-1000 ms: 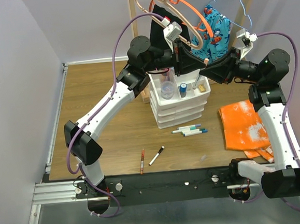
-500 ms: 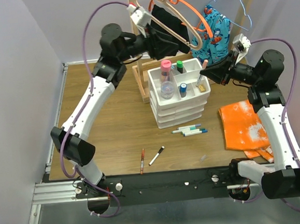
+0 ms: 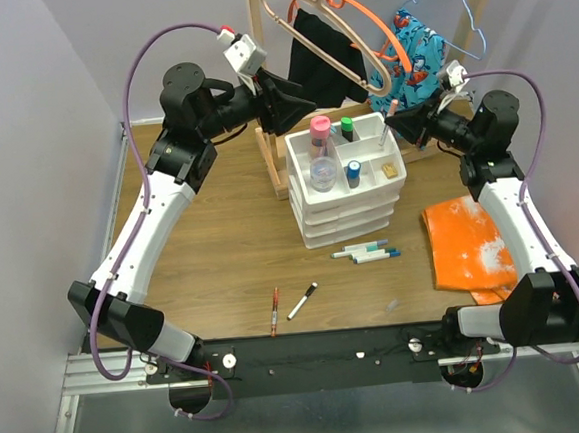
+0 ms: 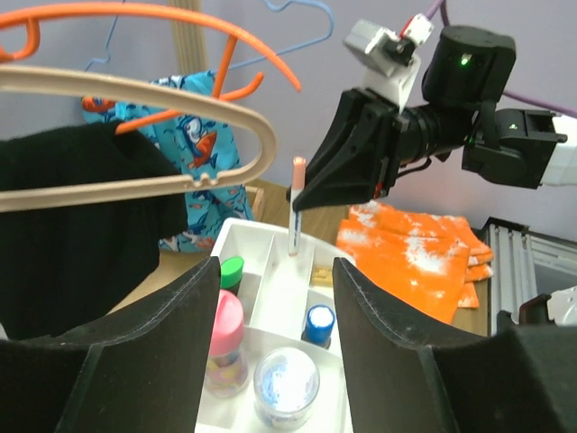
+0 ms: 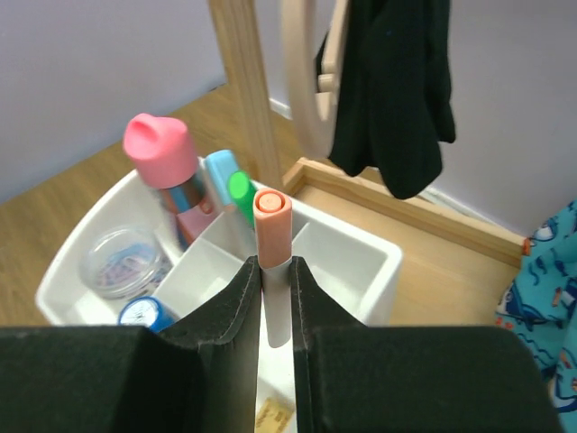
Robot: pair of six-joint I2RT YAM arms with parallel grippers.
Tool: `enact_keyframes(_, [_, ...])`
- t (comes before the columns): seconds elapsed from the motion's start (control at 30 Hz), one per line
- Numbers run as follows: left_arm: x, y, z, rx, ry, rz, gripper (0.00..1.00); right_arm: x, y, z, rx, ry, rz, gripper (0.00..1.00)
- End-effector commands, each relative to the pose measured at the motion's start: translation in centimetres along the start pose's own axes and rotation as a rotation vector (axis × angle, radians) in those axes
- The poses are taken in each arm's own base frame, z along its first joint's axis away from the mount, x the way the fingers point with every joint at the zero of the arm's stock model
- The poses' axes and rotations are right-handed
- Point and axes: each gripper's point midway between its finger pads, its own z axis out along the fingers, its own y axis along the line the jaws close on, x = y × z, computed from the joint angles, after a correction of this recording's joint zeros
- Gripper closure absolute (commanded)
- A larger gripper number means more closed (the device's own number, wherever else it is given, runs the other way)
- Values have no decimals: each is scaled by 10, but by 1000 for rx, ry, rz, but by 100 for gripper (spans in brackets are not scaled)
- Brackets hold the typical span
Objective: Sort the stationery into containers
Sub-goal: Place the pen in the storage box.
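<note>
The white organiser (image 3: 347, 212) carries a divided tray (image 4: 236, 236) on top. In the tray stand a pink-capped bottle (image 3: 320, 130), a green-capped marker (image 3: 347, 127), a small blue-capped bottle (image 3: 353, 171) and a clear jar (image 3: 323, 175). My right gripper (image 5: 273, 271) is shut on a white pen with a peach cap (image 5: 271, 225), upright above the tray's back right compartment. My left gripper (image 3: 306, 103) is open and empty, up and left of the tray, looking down on it. Blue-capped pens (image 3: 366, 252), a red pen (image 3: 275, 310) and a black-capped marker (image 3: 302, 301) lie on the table.
A wooden rack (image 3: 266, 128) with hangers (image 3: 314, 14) and dark and blue clothes stands right behind the organiser, close to both grippers. An orange cloth (image 3: 470, 247) lies at the right. A light-blue bar (image 5: 221, 171) leans beside the green cap.
My left gripper opened and drew back up and left from over the tray, leaving the pink-capped bottle and green-capped marker uncovered. The right gripper came down and shifted sideways with the pen.
</note>
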Motion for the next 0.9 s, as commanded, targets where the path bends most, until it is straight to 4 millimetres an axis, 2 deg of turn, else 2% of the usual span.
enact_keyframes(0.0, [16, 6, -7, -25, 46, -2, 38, -15, -19, 11, 56, -93, -81, 81])
enact_keyframes(0.17, [21, 7, -9, -28, 57, -6, 38, -11, -25, 16, 69, -102, -54, 82])
enact_keyframes(0.2, [21, 7, -9, -30, 59, -5, 38, -9, -18, 22, 50, -99, -58, 82])
enact_keyframes(0.33, [27, 9, -9, -30, 67, -17, 38, -7, -22, 27, 68, -102, -60, 82])
enact_keyframes(0.7, [29, 10, -6, -26, 61, -37, 38, 24, -35, 34, 116, -44, -62, 81])
enact_keyframes(0.77, [30, 11, -7, -28, 61, -37, 38, 28, -38, 33, 132, -36, -59, 78])
enact_keyframes(0.87, [32, 11, -6, -27, 64, -46, 38, 31, -39, 31, 152, -29, -50, 69])
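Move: The right hand already holds the pen upright; the empty far-right compartment of the storage box lies about 5 cm ahead, 2 cm left and 12 cm below. The green marker stands around 4 cm ahead and 8 cm left of that hand, the blue glue stick some 6 cm back and 7 cm left, both roughly 11 cm down. From the empty left hand, the compartment is about 9 cm ahead, 14 cm right and 24 cm below. Forward first, then also down over the last third: the right hand carries the upright pen about 4.5 cm farther out to the box's far-right compartment and sinks some 2.5 cm there, keeping its pinch while the wrist turns slightly clockwise. The left hand, empty and still open, sinks roughly 4 cm beside the box. ##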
